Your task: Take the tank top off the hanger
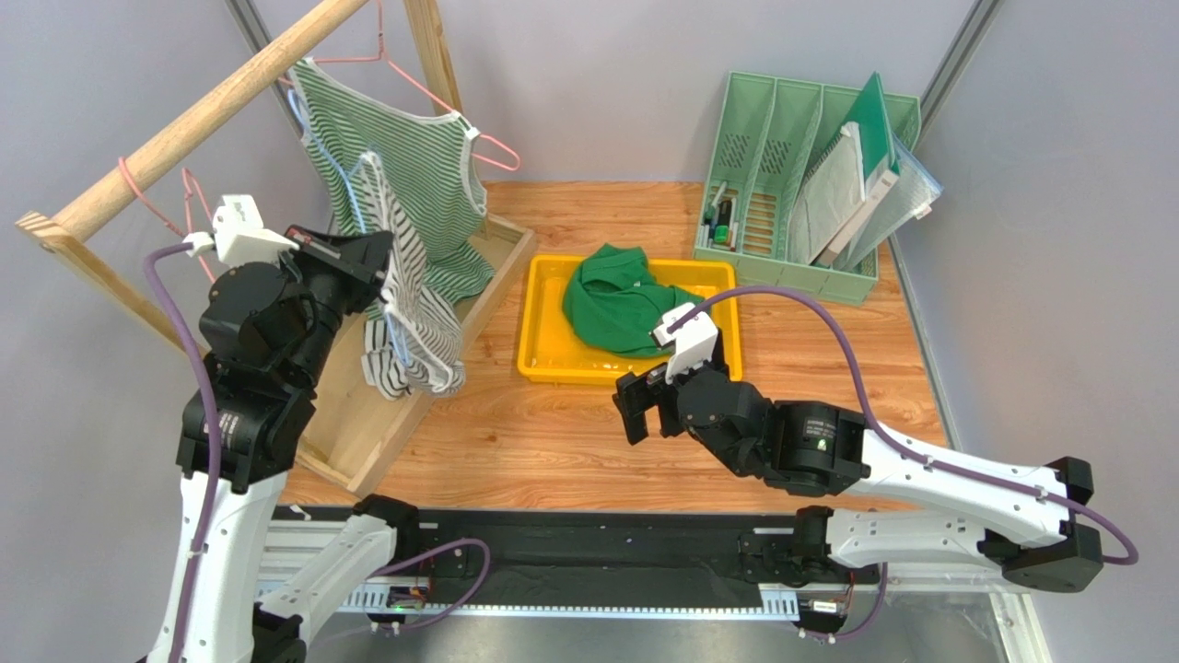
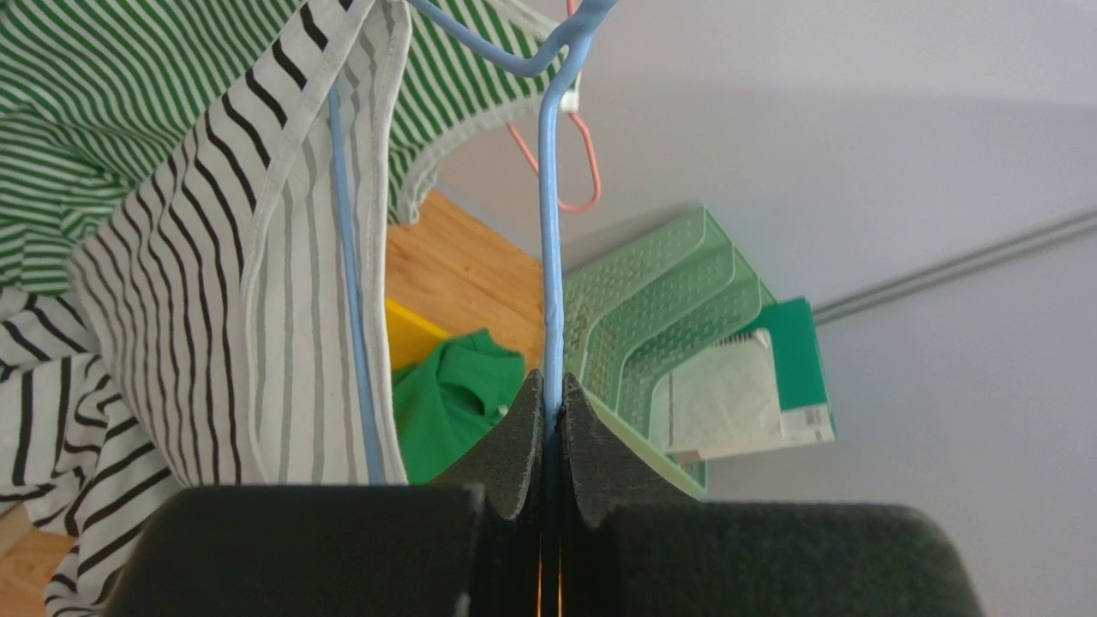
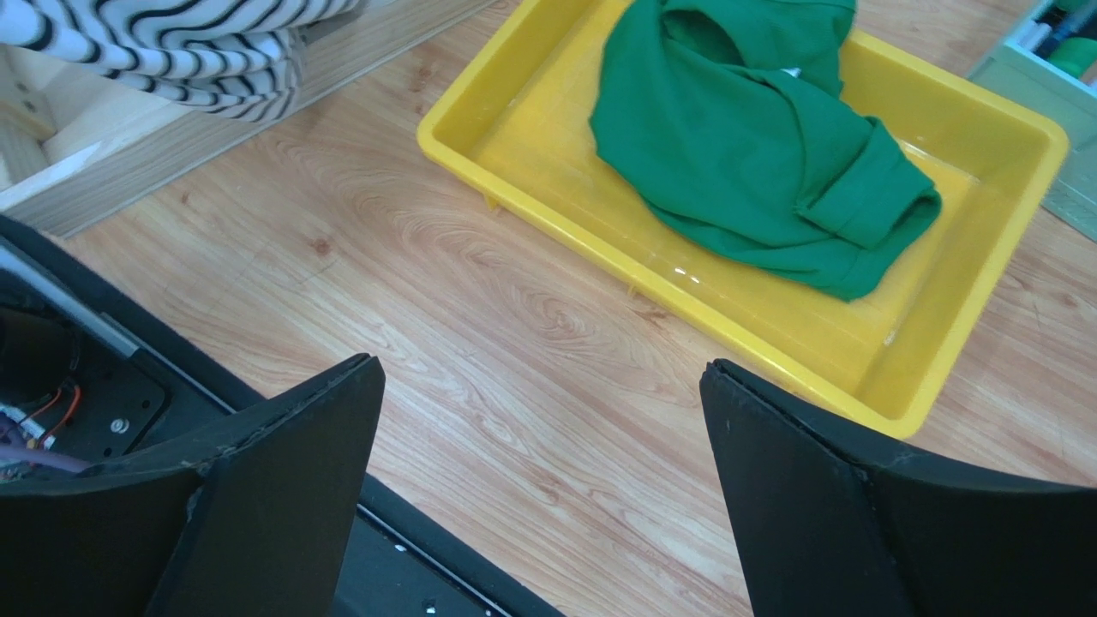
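Note:
A black-and-white striped tank top (image 1: 415, 311) (image 2: 219, 296) hangs from a blue wire hanger (image 2: 554, 257) (image 1: 348, 187), off the rack, with its lower part bunched over the rack's wooden base. My left gripper (image 2: 555, 392) (image 1: 381, 263) is shut on the hanger's blue wire, right beside the top. Behind it, a green-striped tank top (image 1: 415, 166) (image 2: 103, 116) hangs on a pink hanger (image 1: 478, 138) from the wooden rail (image 1: 180, 131). My right gripper (image 3: 541, 399) (image 1: 640, 408) stands open and empty above the table, just in front of the yellow tray. The striped top's hem (image 3: 193, 45) shows in the right wrist view.
A yellow tray (image 1: 533, 352) (image 3: 580, 244) in the middle holds a crumpled green garment (image 1: 616, 297) (image 3: 760, 129). A green file organizer (image 1: 775, 166) with folders stands at the back right. The rack's wooden base (image 1: 374, 428) lies along the left.

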{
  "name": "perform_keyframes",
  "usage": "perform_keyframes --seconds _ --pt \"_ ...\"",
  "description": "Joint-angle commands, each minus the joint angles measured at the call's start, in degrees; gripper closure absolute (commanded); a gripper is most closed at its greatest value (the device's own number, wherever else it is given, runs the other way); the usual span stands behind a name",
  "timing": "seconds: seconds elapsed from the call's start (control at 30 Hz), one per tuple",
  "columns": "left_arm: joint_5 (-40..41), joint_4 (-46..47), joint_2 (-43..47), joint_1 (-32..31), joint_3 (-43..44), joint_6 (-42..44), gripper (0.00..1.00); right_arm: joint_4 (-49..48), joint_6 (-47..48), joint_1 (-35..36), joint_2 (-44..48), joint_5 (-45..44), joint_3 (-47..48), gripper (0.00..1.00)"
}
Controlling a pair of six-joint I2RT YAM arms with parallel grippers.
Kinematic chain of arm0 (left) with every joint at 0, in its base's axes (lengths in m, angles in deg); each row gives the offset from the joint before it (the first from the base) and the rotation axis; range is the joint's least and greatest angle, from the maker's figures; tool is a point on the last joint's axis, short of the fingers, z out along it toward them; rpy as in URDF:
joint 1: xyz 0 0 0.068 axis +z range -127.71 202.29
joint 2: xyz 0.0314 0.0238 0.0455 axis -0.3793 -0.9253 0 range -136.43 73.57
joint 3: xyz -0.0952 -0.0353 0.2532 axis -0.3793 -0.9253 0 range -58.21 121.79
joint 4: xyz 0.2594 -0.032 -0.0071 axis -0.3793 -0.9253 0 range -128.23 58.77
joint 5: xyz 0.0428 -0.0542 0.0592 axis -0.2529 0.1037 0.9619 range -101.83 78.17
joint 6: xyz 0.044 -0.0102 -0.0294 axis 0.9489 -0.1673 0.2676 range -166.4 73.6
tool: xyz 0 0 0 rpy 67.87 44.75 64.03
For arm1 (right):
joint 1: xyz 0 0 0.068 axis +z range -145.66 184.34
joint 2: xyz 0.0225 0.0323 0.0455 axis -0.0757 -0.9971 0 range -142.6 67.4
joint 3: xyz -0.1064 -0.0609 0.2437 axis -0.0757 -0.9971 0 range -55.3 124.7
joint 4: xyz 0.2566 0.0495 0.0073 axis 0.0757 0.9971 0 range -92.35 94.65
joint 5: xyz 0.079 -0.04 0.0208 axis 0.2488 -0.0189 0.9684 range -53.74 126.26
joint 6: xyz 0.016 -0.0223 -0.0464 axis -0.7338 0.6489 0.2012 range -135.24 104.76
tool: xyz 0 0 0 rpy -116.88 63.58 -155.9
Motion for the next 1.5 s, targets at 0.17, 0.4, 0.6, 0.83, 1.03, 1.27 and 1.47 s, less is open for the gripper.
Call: perform_keyframes --seconds 0.17,0.4,0.6,0.83,1.03,1.27,1.47 --pt "-24.17 4.38 5.36 0.24 -4.43 4.43 1.0 -12.04 13.95 -0.84 -2.96 23.31 5.06 0.0" --pt "-28.3 2.11 10.37 0.24 -5.93 5.49 1.0 -16.89 18.97 -7.78 -12.35 43.58 16.92 0.02" --pt "-30.94 -3.17 13.36 0.24 -3.56 7.16 1.0 -16.19 13.64 -12.17 -20.61 37.27 30.53 0.02" --pt "-35.33 -3.44 14.16 0.24 -3.56 7.16 1.0 -17.16 4.39 -14.21 -29.32 31.72 43.29 0.01" --pt "-35.87 -3.35 15.21 0.24 -4.7 6.9 1.0 -16.28 1.67 -16.05 -36.0 30.57 49.1 0.18" --pt "-37.18 -2.12 15.47 0.24 -6.55 6.19 1.0 -18.04 -1.59 -18.77 -39.08 33.48 48.22 0.26" --pt "-37.27 -1.86 15.48 0.24 -6.64 6.37 1.0 -18.92 -3.61 -20.97 -40.58 34.0 48.4 0.55"
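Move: My left hand already holds the blue hanger by its near arm; the far shoulder strap of the black-striped tank top lies about 15 cm ahead of it, 4 cm left and almost level. The green-striped top hangs some 22 cm ahead of that hand, straight on and 10 cm lower. From my right hand the strap is about 24 cm forward, 31 cm left and 15 cm up; the yellow tray sits 20 cm straight ahead and 22 cm below. I draw the hanger back about 12 cm and to the right with my left hand, grip kept shut, swinging it clockwise some 35 degrees to bring its far end round to my right hand. My open right hand sweeps left, up and forward, its left side rolling upward, then dips about 5 cm onto that end and half closes, fingers either side of the strap. ##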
